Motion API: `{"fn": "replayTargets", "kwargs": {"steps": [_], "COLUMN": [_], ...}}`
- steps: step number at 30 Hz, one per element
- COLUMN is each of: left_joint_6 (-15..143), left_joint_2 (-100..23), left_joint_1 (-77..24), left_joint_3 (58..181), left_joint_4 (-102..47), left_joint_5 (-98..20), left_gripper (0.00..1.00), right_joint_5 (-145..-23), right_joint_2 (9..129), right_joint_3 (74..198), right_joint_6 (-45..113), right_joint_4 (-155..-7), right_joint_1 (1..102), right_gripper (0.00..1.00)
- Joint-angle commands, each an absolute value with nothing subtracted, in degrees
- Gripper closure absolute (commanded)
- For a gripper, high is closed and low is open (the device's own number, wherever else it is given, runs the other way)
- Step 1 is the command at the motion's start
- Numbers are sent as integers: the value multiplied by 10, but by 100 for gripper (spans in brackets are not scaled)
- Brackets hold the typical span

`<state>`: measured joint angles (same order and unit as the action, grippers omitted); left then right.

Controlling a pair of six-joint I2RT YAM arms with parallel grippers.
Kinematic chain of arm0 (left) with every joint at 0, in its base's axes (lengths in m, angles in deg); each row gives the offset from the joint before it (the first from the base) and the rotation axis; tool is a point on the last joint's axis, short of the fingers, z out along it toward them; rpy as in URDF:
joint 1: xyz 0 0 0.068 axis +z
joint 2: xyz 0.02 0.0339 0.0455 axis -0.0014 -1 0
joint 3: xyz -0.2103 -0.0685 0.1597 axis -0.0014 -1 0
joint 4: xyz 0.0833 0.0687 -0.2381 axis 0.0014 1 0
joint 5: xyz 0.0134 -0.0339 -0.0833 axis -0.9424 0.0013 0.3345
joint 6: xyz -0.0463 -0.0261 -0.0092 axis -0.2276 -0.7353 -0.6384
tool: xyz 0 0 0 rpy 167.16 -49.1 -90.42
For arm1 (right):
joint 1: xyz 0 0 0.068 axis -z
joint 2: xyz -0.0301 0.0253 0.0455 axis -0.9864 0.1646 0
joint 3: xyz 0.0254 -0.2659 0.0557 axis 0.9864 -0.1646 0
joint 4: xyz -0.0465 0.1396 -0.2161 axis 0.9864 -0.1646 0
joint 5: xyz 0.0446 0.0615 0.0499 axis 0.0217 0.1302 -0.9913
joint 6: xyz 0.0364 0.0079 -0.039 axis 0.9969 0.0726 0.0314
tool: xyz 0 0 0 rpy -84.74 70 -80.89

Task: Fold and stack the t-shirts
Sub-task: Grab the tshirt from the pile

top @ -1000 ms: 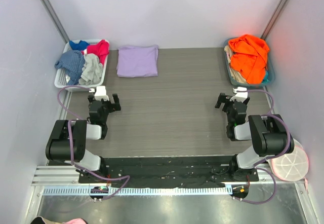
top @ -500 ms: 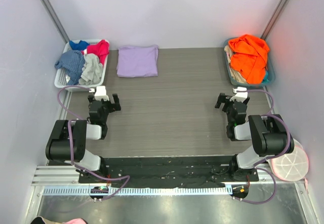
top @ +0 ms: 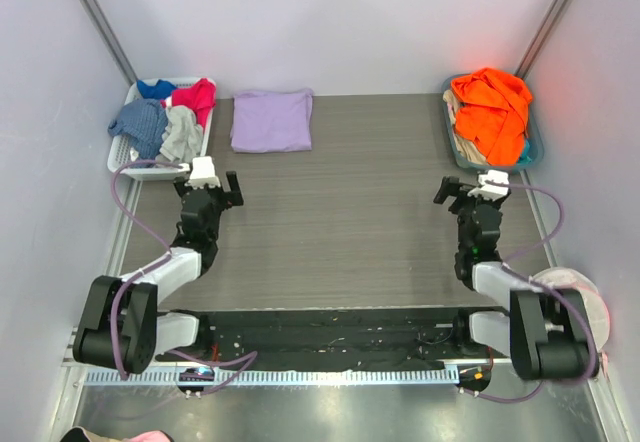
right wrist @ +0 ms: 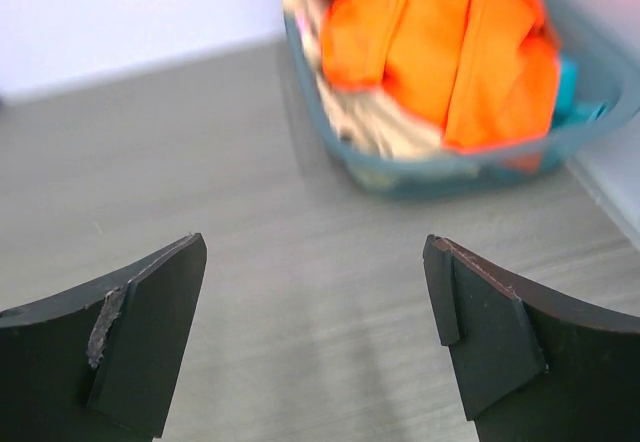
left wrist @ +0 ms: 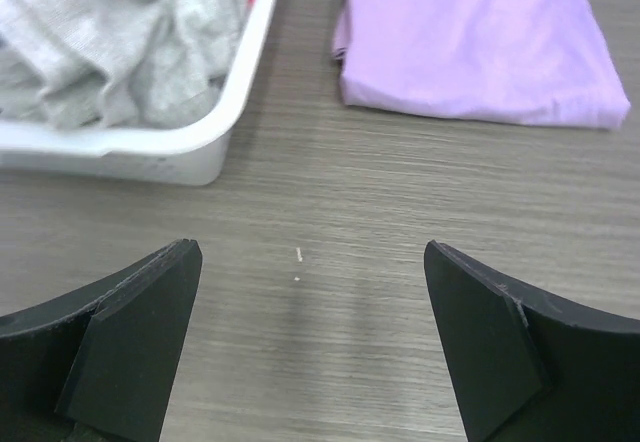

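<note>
A pale lavender t-shirt [top: 271, 120] lies folded flat at the far left of the table, also seen in the left wrist view [left wrist: 470, 42]. My left gripper [top: 208, 190] hovers low over the table, nearer than this shirt and a little to its left. It is open with nothing between its fingers [left wrist: 310, 332]. My right gripper [top: 470, 192] is open and empty too [right wrist: 315, 322], a short way in front of the teal basket. A sliver of turquoise cloth [right wrist: 567, 84] shows beside the orange garment there; I cannot tell if it is the teal t-shirt.
A white basket [top: 128, 165] at the far left holds blue, red and grey garments; its corner is just ahead-left of my left gripper [left wrist: 200, 152]. A teal basket [top: 533, 152] at the far right holds a bright orange garment [top: 492, 107]. Walls close in both sides.
Both arms have lifted, carrying the grippers higher above the table. Both grippers stayed open; the clothes have not moved.
</note>
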<state>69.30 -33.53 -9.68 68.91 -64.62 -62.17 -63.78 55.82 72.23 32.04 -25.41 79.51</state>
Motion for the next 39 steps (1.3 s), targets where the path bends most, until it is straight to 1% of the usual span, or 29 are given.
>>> {"fn": "replayTargets", "kwargs": {"steps": [1,2,4,7,8,10,11,13,14,19,22,23,24,28,33,37,39], "left_joint_6": [643,641,628,628,629,627,625,623,622,624,625,626,626,627,625,625,626], "left_joint_2": [-312,-310,-309,-317,-317,-314,-313,-311,-310,-325,-337,-341,-348,-364,-371,-380,-384], "left_joint_1": [-110,-110,-112,-114,-115,-117,-117,-117,-117,-117,-117,-116,-117,-117,-117,-117,-116], "left_joint_3": [712,711,709,714,714,708,707,704,704,713,723,727,730,746,753,762,765], "left_joint_4": [-568,-566,-567,-560,-559,-560,-561,-560,-559,-551,-541,-539,-532,-521,-512,-505,-501], "left_joint_5": [-754,-757,-757,-767,-765,-772,-782,-785,-786,-781,-779,-779,-780,-780,-783,-783,-780], "left_gripper": [0,0,0,1,0,0,0,0,0,0,0,0,0,0,0,0,0], "right_joint_5": [-604,-606,-594,-539,-537,-540,-539,-531,-530,-470,-448,-444,-446,-459,-514,-546,-561], "right_joint_2": [457,446,429,441,449,490,505,551,565,629,701,719,757,834,931,1020,1043], "right_joint_3": [772,803,836,910,961,1015,1071,1121,1154,1224,1297,1338,1354,1423,1526,1620,1648], "right_joint_6": [363,364,376,424,428,424,423,421,418,425,409,408,406,427,469,463,454], "right_joint_4": [-364,-419,-473,-565,-617,-667,-716,-751,-762,-757,-777,-795,-799,-820,-858,-892,-910], "right_joint_1": [794,793,793,792,792,792,793,792,793,794,798,798,798,839,892,912,918], "right_gripper": [0,0,0,0,0,0,0,0,0,0,0,0,0,0,1,2,3]}}
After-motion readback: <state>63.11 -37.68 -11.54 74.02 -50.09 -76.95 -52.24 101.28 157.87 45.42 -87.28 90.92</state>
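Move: The orange t-shirt heaped in the green basket lies about 20 cm ahead of the right hand, 9 cm right and 6 cm below. The beige cloth is some 18 cm ahead and 1 cm right, the teal cloth 14 cm ahead and 15 cm right, both about 8 cm below. From the left hand the orange t-shirt is roughly 19 cm ahead, 73 cm right and 6 cm lower. Open right hand arcs up, about 20 cm forward and right, dipping over the orange t-shirt; left hand sinks. ##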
